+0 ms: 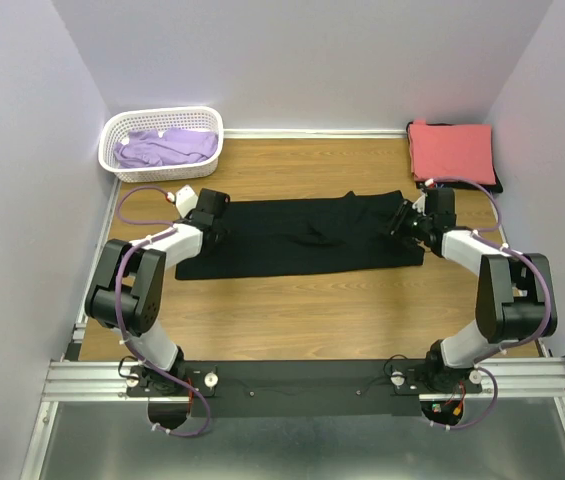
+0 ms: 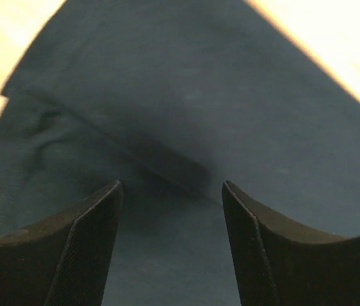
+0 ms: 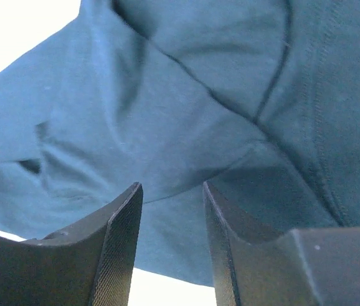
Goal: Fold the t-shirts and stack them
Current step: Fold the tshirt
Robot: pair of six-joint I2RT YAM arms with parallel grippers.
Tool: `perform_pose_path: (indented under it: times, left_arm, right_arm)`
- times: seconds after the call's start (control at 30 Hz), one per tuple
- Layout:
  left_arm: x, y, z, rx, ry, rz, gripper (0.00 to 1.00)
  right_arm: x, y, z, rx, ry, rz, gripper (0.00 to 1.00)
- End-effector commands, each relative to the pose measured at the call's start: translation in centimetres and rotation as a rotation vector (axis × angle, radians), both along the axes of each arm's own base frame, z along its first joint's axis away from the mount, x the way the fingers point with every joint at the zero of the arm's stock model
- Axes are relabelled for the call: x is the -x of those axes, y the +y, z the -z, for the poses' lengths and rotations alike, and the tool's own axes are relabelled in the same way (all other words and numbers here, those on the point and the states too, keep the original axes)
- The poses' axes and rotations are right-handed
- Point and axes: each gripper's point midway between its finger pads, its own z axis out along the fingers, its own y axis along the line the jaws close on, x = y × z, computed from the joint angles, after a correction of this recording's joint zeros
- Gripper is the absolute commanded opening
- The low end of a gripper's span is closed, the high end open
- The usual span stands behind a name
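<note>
A plain black t-shirt (image 1: 302, 235) lies flat across the middle of the wooden table, folded into a long band. My left gripper (image 1: 210, 230) hovers low over its left end. In the left wrist view it (image 2: 172, 188) stands open, with only the dark cloth (image 2: 186, 95) beneath it. My right gripper (image 1: 402, 222) is at the shirt's right end. There too the jaws (image 3: 170, 188) stand apart, over seamed, creased cloth (image 3: 167, 95), with nothing pinched. A folded coral-red t-shirt (image 1: 452, 148) rests at the back right. A lavender t-shirt (image 1: 167, 148) lies crumpled in the basket.
The white lattice basket (image 1: 162, 112) stands in the back left corner. A dark cloth edge (image 1: 495, 186) shows under the coral-red shirt. Walls close in on three sides. Bare wood (image 1: 312, 310) runs between the black shirt and the arm bases.
</note>
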Motion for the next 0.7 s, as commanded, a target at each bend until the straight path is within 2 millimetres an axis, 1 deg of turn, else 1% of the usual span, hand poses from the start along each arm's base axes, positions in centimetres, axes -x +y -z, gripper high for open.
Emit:
perform_pose_path:
  times: [0.0,0.03,0.07,0.13,0.17,0.2,0.23,0.27,0.3,0.33,0.37,0.4,0.43,0.47,0.5,0.53,0.57,0.6,0.63,0.67]
  left_arm:
    - [0.8,1.3,1.4,0.044,0.062,-0.016,0.71]
    - [0.9,1.7,1.7,0.044,0.074,-0.022,0.71]
    - [1.0,2.6,2.0,0.049,0.087,-0.040,0.70]
    - [1.7,3.3,2.6,0.069,0.119,-0.047,0.67]
    - [1.9,3.7,2.7,0.075,0.127,-0.057,0.67]
    - [2.2,4.4,2.8,0.088,0.133,-0.076,0.67]
    - [2.9,4.8,2.9,0.093,0.145,-0.082,0.67]
    - [3.4,5.1,3.0,0.099,0.152,-0.082,0.67]
    - [4.4,5.4,3.5,0.113,0.178,-0.088,0.67]
    - [4.7,5.5,3.1,0.122,0.168,-0.085,0.67]
    - [5.1,5.4,3.1,0.130,0.170,-0.079,0.67]
    - [6.2,5.1,3.5,0.148,0.189,-0.067,0.67]
    - [6.4,4.8,3.1,0.164,0.175,-0.057,0.67]
    - [6.8,4.4,3.0,0.181,0.173,-0.045,0.67]
    - [7.7,3.7,3.3,0.214,0.189,-0.022,0.67]
    - [7.8,3.0,2.5,0.231,0.165,0.005,0.67]
    - [8.1,2.6,2.2,0.240,0.158,0.026,0.68]
    - [8.8,2.3,2.1,0.248,0.168,0.041,0.69]
    - [8.8,2.0,0.8,0.253,0.129,0.055,0.70]
    - [8.9,2.0,0.1,0.253,0.109,0.060,0.71]
  right_arm:
    - [1.0,-1.5,3.5,0.051,0.100,0.088,0.49]
    - [1.2,-1.8,4.1,0.064,0.116,0.105,0.49]
    - [1.4,-2.2,5.2,0.079,0.144,0.123,0.49]
    - [1.6,-3.5,6.3,0.120,0.174,0.178,0.49]
    - [1.6,-3.8,6.8,0.131,0.185,0.190,0.49]
    - [1.4,-4.9,7.0,0.132,0.194,0.227,0.49]
    - [1.4,-5.4,7.6,0.136,0.210,0.242,0.49]
    - [1.1,-5.9,7.8,0.145,0.213,0.257,0.50]
    - [0.0,-6.5,7.4,0.152,0.197,0.265,0.50]
    - [-0.5,-6.9,8.0,0.168,0.207,0.270,0.50]
    - [-1.1,-7.0,8.2,0.175,0.206,0.269,0.50]
    - [-3.1,-7.2,7.2,0.181,0.166,0.262,0.50]
    - [-4.0,-7.2,7.1,0.182,0.156,0.252,0.50]
    - [-4.5,-6.8,8.0,0.171,0.169,0.222,0.51]
    - [-5.6,-6.6,7.5,0.168,0.146,0.198,0.51]
    - [-7.2,-6.0,6.5,0.140,0.113,0.169,0.51]
    - [-8.1,-5.6,5.6,0.123,0.085,0.150,0.52]
    - [-8.8,-5.1,4.6,0.112,0.054,0.120,0.53]
    - [-9.5,-4.5,3.1,0.082,0.017,0.086,0.53]
    - [-9.8,-4.0,2.1,0.063,-0.006,0.065,0.54]
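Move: The black t-shirt lies as a long folded strip under both hands. Its middle is about 22 cm right of the left hand, level with it and about 1 cm lower; from the right hand it is some 25 cm left, 1 cm back and 3 cm below. The laundry basket stands roughly 25 cm ahead and 13 cm left of the left hand. The red folded stack is about 20 cm ahead and 13 cm right of the right hand. Down about 3 cm first, the right hand sets its half-open fingers on the shirt's right part, then pushes the cloth forward some 10 cm, drifting right, towards the red stack. The left hand, low on the shirt's left part, slides left about 4 cm, then swings back towards the bases and a little right, dragging that end with it as its left side rolls down some 15 degrees. Neither gripper closes. ##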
